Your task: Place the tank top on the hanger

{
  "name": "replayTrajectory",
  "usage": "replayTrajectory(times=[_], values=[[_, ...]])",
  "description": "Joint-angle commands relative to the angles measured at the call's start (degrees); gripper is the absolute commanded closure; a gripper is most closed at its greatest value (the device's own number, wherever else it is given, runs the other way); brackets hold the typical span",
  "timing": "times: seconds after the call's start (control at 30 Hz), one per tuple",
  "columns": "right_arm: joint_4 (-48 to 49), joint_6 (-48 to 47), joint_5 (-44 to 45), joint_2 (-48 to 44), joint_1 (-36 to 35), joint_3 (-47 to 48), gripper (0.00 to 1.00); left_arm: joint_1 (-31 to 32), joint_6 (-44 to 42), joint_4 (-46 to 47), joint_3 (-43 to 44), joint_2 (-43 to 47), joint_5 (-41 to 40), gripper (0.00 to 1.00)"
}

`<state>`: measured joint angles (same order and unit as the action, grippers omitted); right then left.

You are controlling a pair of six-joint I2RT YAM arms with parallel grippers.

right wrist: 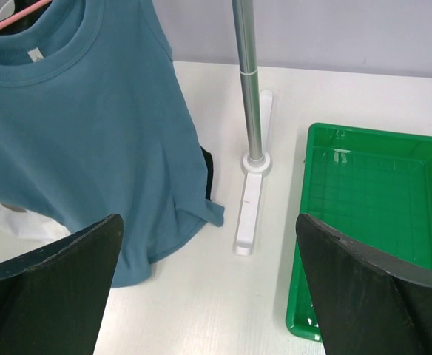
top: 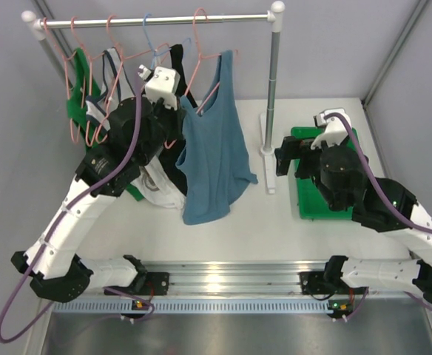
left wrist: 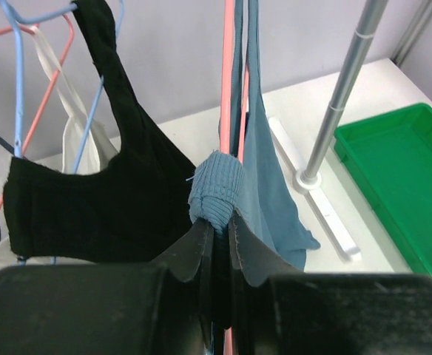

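The dusty blue tank top (top: 214, 151) hangs from the rail on the pink hanger (top: 198, 52), its hem hanging loose over the table. My left gripper (top: 180, 117) is shut on the top's left strap. In the left wrist view that gripper (left wrist: 217, 222) pinches the rolled blue strap (left wrist: 214, 191) against the hanger's pink wire (left wrist: 227, 89). My right gripper (top: 281, 158) stands wide open to the right of the top, holding nothing. In the right wrist view its fingers (right wrist: 46, 285) frame bare table, with the tank top (right wrist: 75, 148) ahead on the left.
Black (left wrist: 90, 200), white and green tops hang on other hangers left of the tank top, one of them light blue (left wrist: 16, 81). The rack's pole (right wrist: 247, 81) and white foot (right wrist: 249, 211) stand between the top and a green tray (right wrist: 371, 214) on the right.
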<state>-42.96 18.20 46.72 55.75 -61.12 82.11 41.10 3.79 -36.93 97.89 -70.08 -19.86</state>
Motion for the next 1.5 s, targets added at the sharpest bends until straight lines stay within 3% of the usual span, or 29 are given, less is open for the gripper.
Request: replayTrajectory(times=[0.0, 0.33, 0.8, 0.9, 1.03, 1.1, 1.47], values=[[-0.11, 0.44, 0.92, -1.08, -0.75, -0.63, 0.00, -1.64, -1.15, 10.03, 3.89, -1.19, -0.71, 1.00], [-0.11, 0.96, -0.05, -1.52, -0.75, -1.51, 0.00, -8.22, 1.56, 9.24, 9.78, -7.43, 2.89, 1.00], [0.16, 1.58, -1.02, -1.69, -0.75, -2.92, 0.00, -9.37, 4.82, 9.24, -2.70, -2.69, 6.50, 1.00], [0.07, 1.84, -1.10, -1.43, -0.75, -3.00, 0.00, -9.37, 4.82, 9.07, -4.02, -1.64, 6.41, 0.92], [0.16, 1.93, -1.37, -1.25, -0.75, -3.00, 0.00, -9.37, 4.56, 8.36, -4.19, -1.02, 5.97, 0.67], [0.33, 1.93, -1.45, -1.25, -0.66, -3.18, 0.00, -9.37, 4.21, 7.93, -4.28, -0.67, 5.97, 0.60], [1.30, 2.02, -2.51, -1.34, -0.75, -4.41, 0.00, -9.37, 2.97, 3.53, 1.25, 2.32, 8.42, 0.45]])
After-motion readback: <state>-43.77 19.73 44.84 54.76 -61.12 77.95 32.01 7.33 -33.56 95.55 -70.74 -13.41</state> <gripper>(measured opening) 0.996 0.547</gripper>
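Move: The spot on the rack's bar for the pink hanger's hook lies about 20 cm ahead of the left hand, 4 cm to its right and 15 cm above it; the left fingers already pinch the hanger's near end. The hanging blue hanger is some 17 cm ahead, 4 cm left and 8 cm above, the top of the rack's post 20 cm ahead, 20 cm right and 15 cm above. From the right hand that bar spot is roughly 27 cm ahead, 20 cm left and 20 cm up. The pink hanger, with the blue tank top on it, is carried about 6 cm forward and a little up by the left hand to bring its hook over the bar, then lowered some 5 cm. The left hand next draws back 2–3 cm, drifting slightly up and left, while its fingers open to about half and release the hanger's end. The empty, open right hand just sinks about 2.5 cm. ##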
